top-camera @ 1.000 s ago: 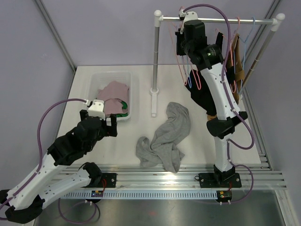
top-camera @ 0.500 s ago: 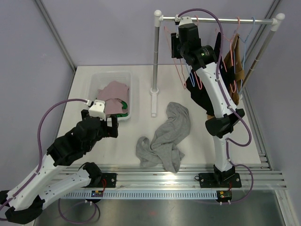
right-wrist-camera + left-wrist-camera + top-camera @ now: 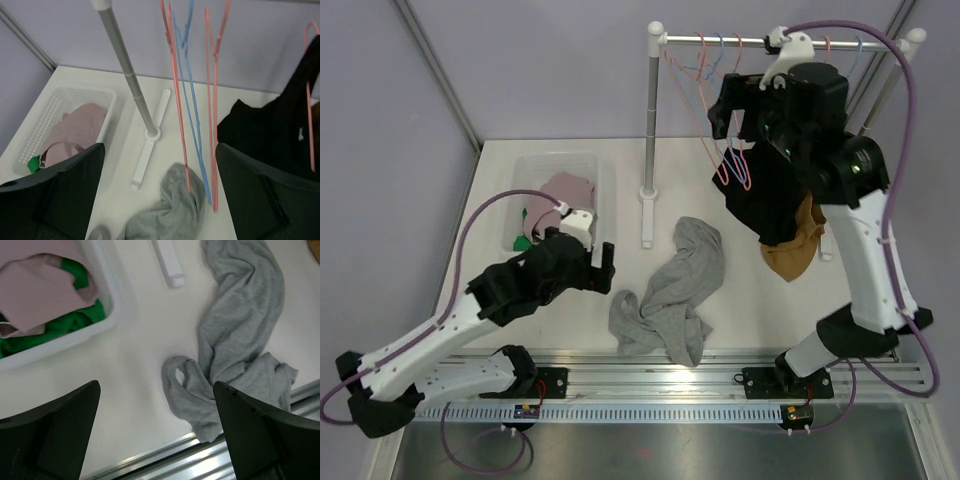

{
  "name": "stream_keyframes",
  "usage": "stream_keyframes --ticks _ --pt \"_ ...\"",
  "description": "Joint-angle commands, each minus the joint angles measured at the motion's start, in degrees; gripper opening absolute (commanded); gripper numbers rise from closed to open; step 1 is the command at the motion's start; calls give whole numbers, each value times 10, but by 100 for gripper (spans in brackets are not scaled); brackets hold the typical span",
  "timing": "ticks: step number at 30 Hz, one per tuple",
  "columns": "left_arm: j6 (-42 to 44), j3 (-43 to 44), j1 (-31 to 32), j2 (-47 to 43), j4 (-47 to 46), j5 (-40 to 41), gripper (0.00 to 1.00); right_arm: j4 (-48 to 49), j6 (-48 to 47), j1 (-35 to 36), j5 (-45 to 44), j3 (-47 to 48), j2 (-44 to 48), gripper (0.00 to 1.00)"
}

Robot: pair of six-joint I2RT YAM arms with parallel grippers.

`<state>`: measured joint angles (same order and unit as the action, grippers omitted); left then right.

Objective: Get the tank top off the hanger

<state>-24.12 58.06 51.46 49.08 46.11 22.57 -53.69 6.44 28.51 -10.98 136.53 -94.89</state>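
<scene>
A grey tank top (image 3: pixel 670 290) lies crumpled on the table, off any hanger; it also shows in the left wrist view (image 3: pixel 235 340) and the right wrist view (image 3: pixel 175 210). Bare pink hangers (image 3: pixel 175 100) and a blue hanger (image 3: pixel 192 115) hang from the rail (image 3: pixel 760 42). My right gripper (image 3: pixel 735 110) is open in the air just in front of them, holding nothing (image 3: pixel 160 195). Well above the table, left of the grey top, my left gripper (image 3: pixel 598 265) stands open and empty (image 3: pixel 157 435).
A black garment (image 3: pixel 770 200) on a pink hanger and a brown garment (image 3: pixel 795 250) hang at the rail's right. A white basket (image 3: pixel 600 185) with pink and green clothes sits back left. The rack's post (image 3: pixel 651 110) and foot (image 3: pixel 647 215) stand between them.
My right gripper has opened and drawn back from the rail, toward the right. The left arm has swung right, closer to the grey top. The hangers now hang free.
</scene>
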Motion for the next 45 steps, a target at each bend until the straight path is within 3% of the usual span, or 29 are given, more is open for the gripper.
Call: stream_keyframes --ticks 1,2,5,10,14,22,25,26,29,30,31,37,41,45 --pt "-52 14 63 79 -74 -18 99 22 24 5 2 -124 136 100" --pt "-56 14 77 97 -85 -18 99 38 32 5 1 -213 170 100" --pt "-63 16 113 180 -136 -26 99 77 56 5 28 -358 289 100" --pt "-52 40 134 303 -231 -70 99 98 70 5 138 -534 435 99" --pt "-55 67 136 419 -257 -77 99 85 71 5 178 -589 492 100" --pt "-68 101 143 546 -284 -67 98 63 68 5 196 -627 570 99" --pt "-58 105 144 556 -285 -78 81 61 70 6 213 -627 585 99" --pt "-56 104 144 554 -284 -75 64 61 71 5 228 -631 589 100" --pt "-44 108 144 543 -273 -59 33 63 69 5 253 -638 606 100" --pt "-42 110 144 538 -256 -51 10 62 67 5 253 -639 617 100" --pt "-38 120 144 526 -245 -44 0 61 65 5 252 -635 620 100" --pt "-37 136 145 410 -154 48 0 39 47 5 228 -610 629 100" --pt "-43 216 138 343 -39 162 0 39 45 6 220 -609 631 99" --pt "-23 297 107 292 64 202 0 42 44 5 217 -609 629 99"
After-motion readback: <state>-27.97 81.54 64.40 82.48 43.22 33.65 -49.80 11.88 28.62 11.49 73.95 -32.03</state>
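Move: The grey tank top lies spread on the table, its middle about 18 cm to the left hand's right, level with it fore and aft and some 22 cm below. The white basket stands about 26 cm ahead of that hand and 12 cm to its left; the rack's white foot is some 23 cm ahead and 12 cm to its right, both roughly 20 cm below. From the right hand, the grey top is about 18 cm back, 8 cm left and 47 cm down. The grey tank top is what the left hand goes for: open, it swings about 20 cm right while sinking some 20 cm, tipping further down, shuts and pinches the cloth near its middle, then rises a good 20 cm, drifting left and a little forward. Meanwhile the empty, open right hand draws back about 25 cm and down from the hangers, turning some 20 degrees counter-clockwise, then waits. ##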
